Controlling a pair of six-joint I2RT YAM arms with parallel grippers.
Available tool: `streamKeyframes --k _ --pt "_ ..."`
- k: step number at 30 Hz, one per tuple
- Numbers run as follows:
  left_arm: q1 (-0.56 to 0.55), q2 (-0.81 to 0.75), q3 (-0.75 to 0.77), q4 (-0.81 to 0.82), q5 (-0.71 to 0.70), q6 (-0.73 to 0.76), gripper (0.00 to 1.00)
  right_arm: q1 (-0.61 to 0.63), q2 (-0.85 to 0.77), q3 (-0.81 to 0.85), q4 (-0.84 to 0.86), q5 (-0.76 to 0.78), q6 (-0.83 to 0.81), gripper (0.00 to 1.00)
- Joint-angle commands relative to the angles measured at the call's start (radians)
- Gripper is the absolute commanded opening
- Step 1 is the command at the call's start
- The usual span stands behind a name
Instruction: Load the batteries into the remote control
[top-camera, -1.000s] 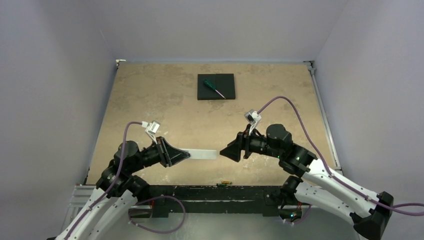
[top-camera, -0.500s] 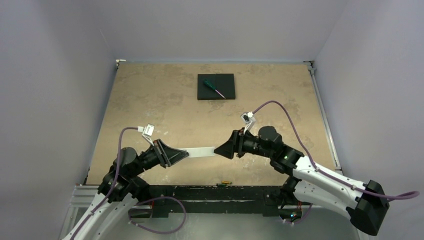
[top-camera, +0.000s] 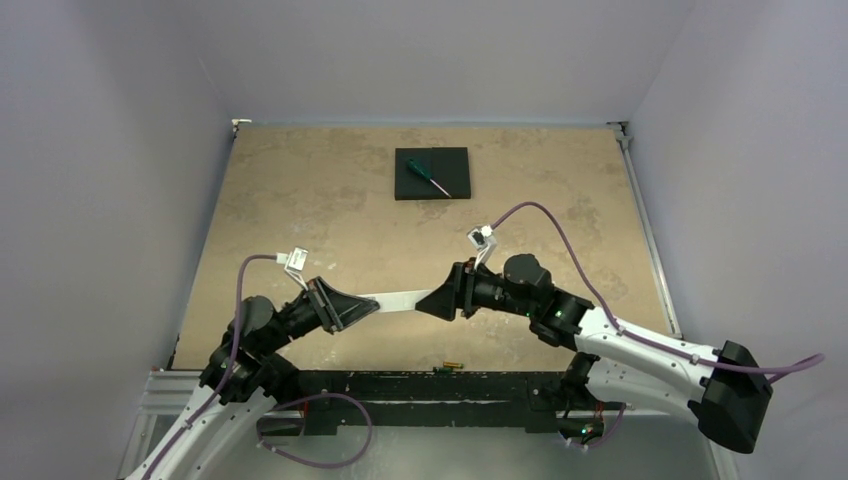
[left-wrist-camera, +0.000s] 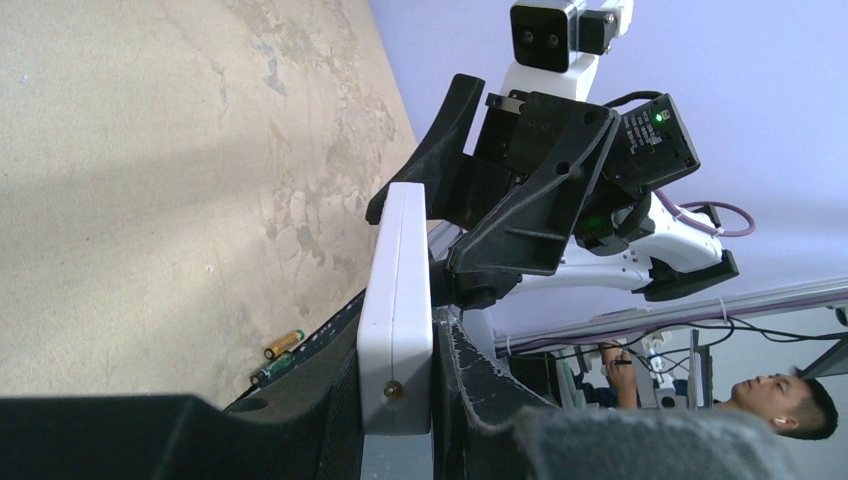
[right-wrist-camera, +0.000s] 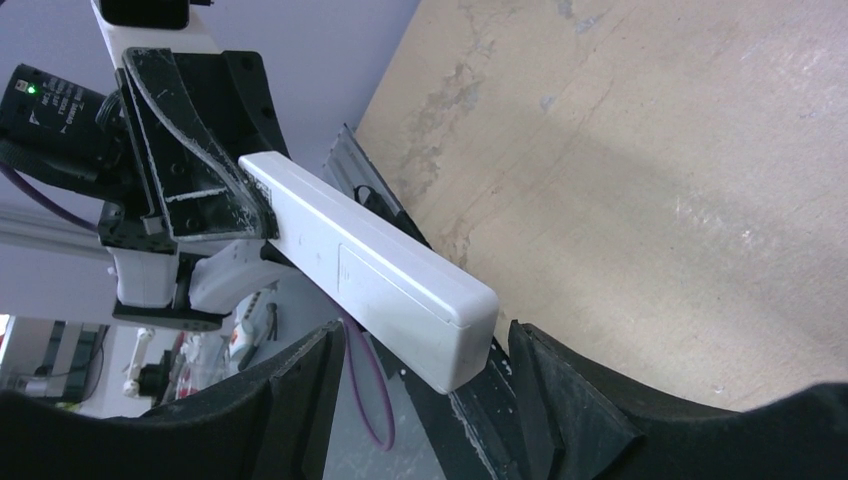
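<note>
The white remote control (top-camera: 400, 301) is held edge-on above the table by one end, with my left gripper (top-camera: 368, 309) shut on it; it fills the gap between the pads in the left wrist view (left-wrist-camera: 397, 290). My right gripper (top-camera: 428, 300) is open, and its fingers flank the remote control's (right-wrist-camera: 370, 270) free end with a gap on each side. Two batteries (top-camera: 452, 367) lie at the table's near edge, one goldish (left-wrist-camera: 283, 345) and one dark (left-wrist-camera: 268, 369).
A black square pad (top-camera: 432, 173) lies at the far middle of the table with a green-handled screwdriver (top-camera: 434, 181) on it. The black base rail (top-camera: 430, 385) runs along the near edge beside the batteries.
My right arm has moved left, and its open fingers now flank the remote's free end. My left gripper has kept its hold and shifted only slightly.
</note>
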Motion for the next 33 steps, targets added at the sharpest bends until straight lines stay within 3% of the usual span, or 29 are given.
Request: streamKeyframes --k 1,15,25,33 --pt "0.001 -0.006 -0.006 0.071 0.007 -0.018 0.00 0.013 0.002 0.057 0.053 0.039 0.013 0.67" --pt "0.001 -0.026 -0.011 0.041 0.010 -0.010 0.00 0.023 -0.019 0.025 0.097 0.071 0.051 0.52" --pt "0.001 -0.032 -0.011 0.039 0.006 -0.018 0.00 0.023 -0.046 -0.006 0.105 0.076 0.057 0.23" --pt "0.001 -0.035 -0.019 0.050 -0.005 -0.034 0.00 0.023 -0.082 -0.023 0.081 0.090 0.049 0.14"
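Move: The remote's battery cover is the end half nearest the right hand, its middle about 3 cm to the left, level and straight alongside; its outer end already stands between the open fingers. The whole remote's middle is some 6 cm left. The two batteries lie on the table about 5 cm right, 8 cm back and 19 cm below. From the left hand, which already holds the remote's other end, the cover is about 9 cm to the right. The remote's cover end gets pinched by the right hand, whose open fingers shut from both sides while the hand eases forward and up under a centimetre. With the cover gripped, it lifts to about 2.5 cm in all and draws about 1 cm right, away from the left hand, fingertips tipping up some 5 degrees. The left hand keeps its hold and rises about 1.5 cm. ##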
